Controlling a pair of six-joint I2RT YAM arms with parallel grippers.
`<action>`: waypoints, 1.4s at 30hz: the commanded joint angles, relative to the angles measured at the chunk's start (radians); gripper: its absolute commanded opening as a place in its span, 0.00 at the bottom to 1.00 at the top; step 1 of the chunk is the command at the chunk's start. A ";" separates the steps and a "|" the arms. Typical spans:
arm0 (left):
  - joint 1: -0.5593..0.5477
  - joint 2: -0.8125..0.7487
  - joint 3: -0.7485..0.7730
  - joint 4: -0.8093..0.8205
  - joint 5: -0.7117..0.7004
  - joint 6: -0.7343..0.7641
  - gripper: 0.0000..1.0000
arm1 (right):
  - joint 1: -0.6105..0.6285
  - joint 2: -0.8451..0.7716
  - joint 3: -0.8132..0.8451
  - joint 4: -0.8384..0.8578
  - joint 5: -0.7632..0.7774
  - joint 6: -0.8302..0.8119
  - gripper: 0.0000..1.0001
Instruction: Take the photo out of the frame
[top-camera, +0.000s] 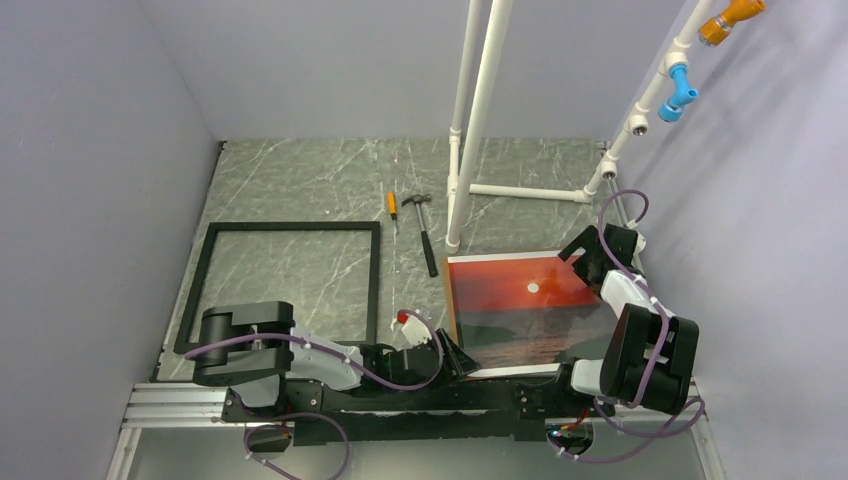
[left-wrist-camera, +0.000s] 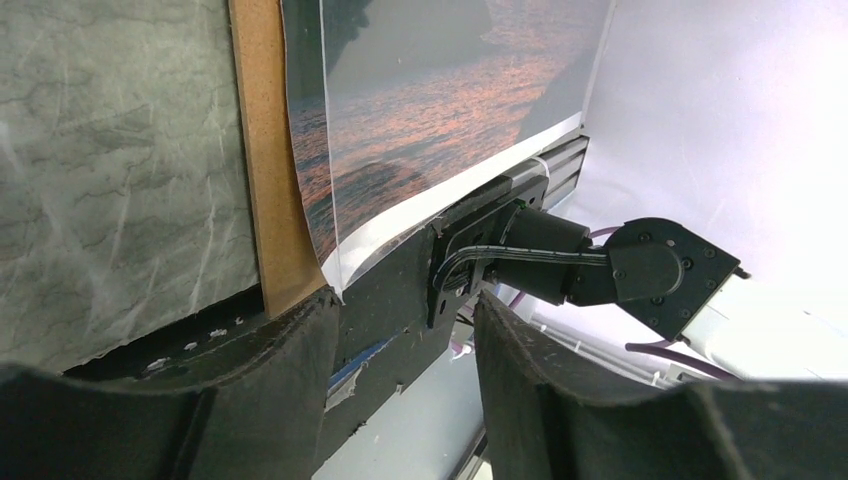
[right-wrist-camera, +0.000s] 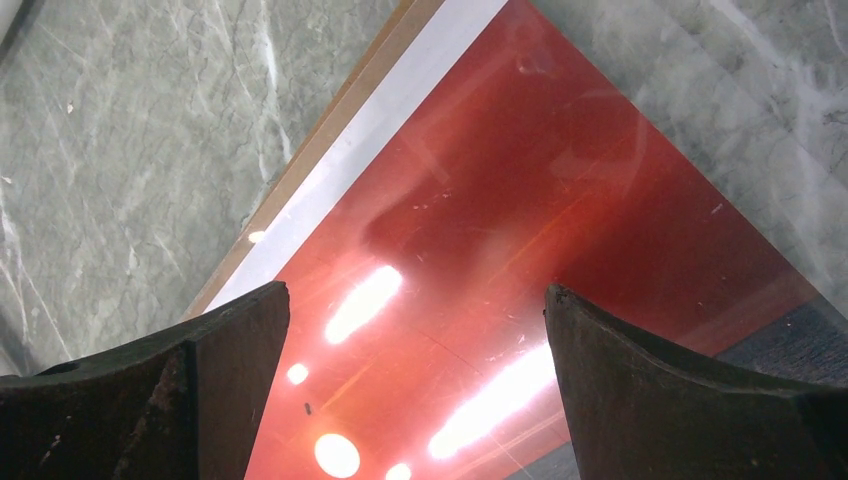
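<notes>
The frame (top-camera: 205, 290) lies flat on the left of the table, black and thin, with only the marble top showing inside it. Apart from it, on the right, the photo (top-camera: 525, 310) lies face up: red sky, white sun, dark sea. In the left wrist view its print (left-wrist-camera: 440, 90) rests on a brown board (left-wrist-camera: 270, 150). My left gripper (top-camera: 455, 355) is low at the photo's near left corner, jaws apart; the corner touches the left fingertip (left-wrist-camera: 300, 330), and nothing sits between the fingers. My right gripper (right-wrist-camera: 418, 300) hangs open over the photo's red far right part (right-wrist-camera: 520, 200).
A black-handled hammer (top-camera: 424, 230) and an orange-handled screwdriver (top-camera: 392, 207) lie behind the frame and photo. A white pipe stand (top-camera: 470, 130) rises at the back, with more pipes on the right wall. The arms' metal rail (top-camera: 170, 405) runs along the near edge.
</notes>
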 joint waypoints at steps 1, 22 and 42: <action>-0.005 0.016 0.020 -0.004 -0.045 -0.042 0.55 | 0.002 -0.029 0.001 0.044 -0.009 -0.011 0.99; 0.028 0.067 -0.015 0.007 -0.006 -0.109 0.40 | 0.003 -0.032 0.002 0.047 -0.008 -0.011 0.99; 0.047 0.115 -0.034 0.157 0.006 -0.056 0.19 | 0.002 -0.027 0.001 0.051 -0.007 -0.011 0.99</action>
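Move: The photo's near left corner lies about 2 cm ahead of the left hand and some 3 cm below. The backing board's matching corner sticks out about 2 cm left of it, just underneath. The white pole's foot stands roughly 25 cm ahead and 3 cm left of the hand, the hammer 27 cm ahead and 9 cm left. From the idle right hand, that photo corner is about 24 cm back and 25 cm left. The left hand sinks about 3 cm, easing slightly forward, and closes its fingers most of the way around the photo's near left corner. ##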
